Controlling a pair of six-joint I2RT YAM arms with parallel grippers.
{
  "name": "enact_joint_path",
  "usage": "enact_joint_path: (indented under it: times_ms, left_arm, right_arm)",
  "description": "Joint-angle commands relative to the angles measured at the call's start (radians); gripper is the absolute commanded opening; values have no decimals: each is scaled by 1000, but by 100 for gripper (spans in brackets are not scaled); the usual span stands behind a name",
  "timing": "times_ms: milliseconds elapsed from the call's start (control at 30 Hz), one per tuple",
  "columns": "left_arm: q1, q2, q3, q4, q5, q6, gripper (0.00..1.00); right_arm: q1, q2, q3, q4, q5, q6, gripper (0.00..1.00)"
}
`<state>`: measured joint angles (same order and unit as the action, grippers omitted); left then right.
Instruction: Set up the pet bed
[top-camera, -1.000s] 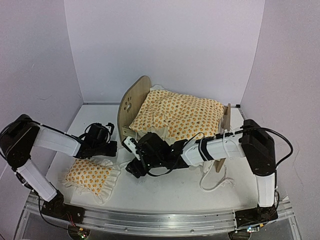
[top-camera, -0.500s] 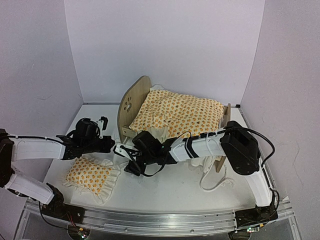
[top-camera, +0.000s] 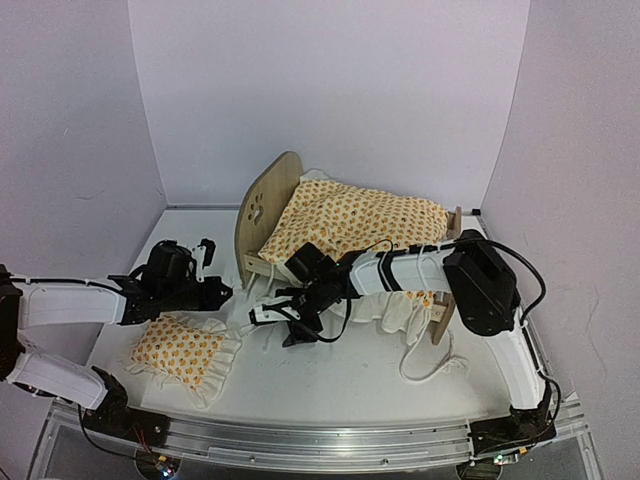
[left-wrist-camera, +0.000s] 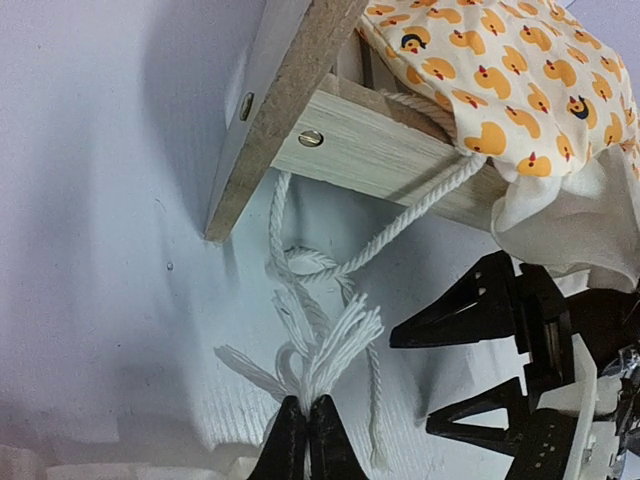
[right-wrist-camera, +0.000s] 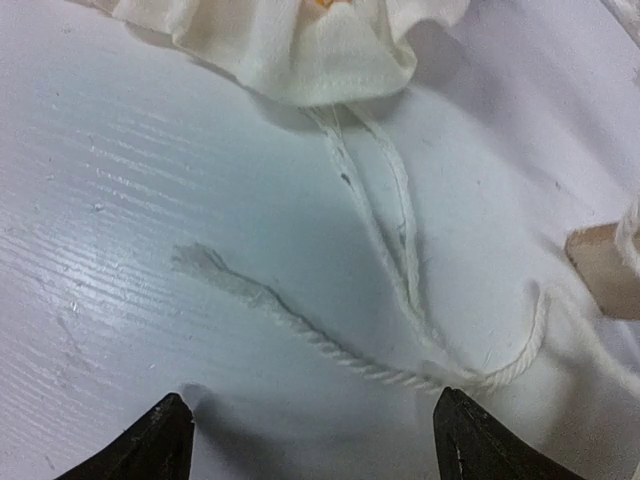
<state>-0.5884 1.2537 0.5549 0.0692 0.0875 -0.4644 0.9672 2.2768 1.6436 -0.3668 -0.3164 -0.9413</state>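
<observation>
The pet bed (top-camera: 268, 205) stands at the middle of the table, its plywood headboard (left-wrist-camera: 290, 90) and side rail (left-wrist-camera: 390, 150) close in the left wrist view. An orange duck-print blanket (top-camera: 355, 225) covers it. A white rope (left-wrist-camera: 330, 340) hangs from the rail, knotted, onto the table. My left gripper (left-wrist-camera: 308, 425) is shut on the rope's frayed end, by the bed's near left corner (top-camera: 222, 292). My right gripper (top-camera: 275, 328) stands open just right of it, over another frayed rope end (right-wrist-camera: 205, 262), touching nothing (right-wrist-camera: 315, 440).
A small ruffled duck-print pillow (top-camera: 180, 350) lies at the front left, under the left arm. The blanket's white ruffle (right-wrist-camera: 300, 50) hangs over the bed's side. More white rope (top-camera: 435, 365) loops on the table by the footboard leg (right-wrist-camera: 605, 270).
The left arm has risen a little, gripper still shut. The right gripper has pulled back toward the bed, turned, and its jaws have widened.
</observation>
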Motion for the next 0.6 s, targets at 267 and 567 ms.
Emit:
enact_joint_path:
  times_ms: [267,567]
  left_arm:
    - [-2,-106,-69,40,-10,-83,0]
    - [-2,-126,-67,33,-3,-92,0]
  right_arm:
    - [-9,184,264,-112,-142,-92,77]
    - [-13,304,403,-176,-148,96,59]
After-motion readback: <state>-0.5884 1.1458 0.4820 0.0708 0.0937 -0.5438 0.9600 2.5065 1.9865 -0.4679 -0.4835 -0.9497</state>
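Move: The loose frayed rope tail lies on the table about 5 cm to the right hand's left, level fore and aft and some 2 cm below. The rope tuft held in the left fingers is about 3 cm ahead of the right hand, 7 cm left and 7 cm up; the foot of the headboard is roughly 11 cm ahead and 4 cm left. The small pillow's middle lies 18 cm left and 4 cm back. From the left hand, the tail is about 3 cm back, 2 cm right and 9 cm below. Leftward, low over the table, the right hand slides about 5 cm in under the left hand until its fingers straddle the loose rope tail, narrowing from wide open to a bit over half open without shutting on the tail. The left hand keeps its pinch on the rope tuft and eases back 1 to 2 cm. ##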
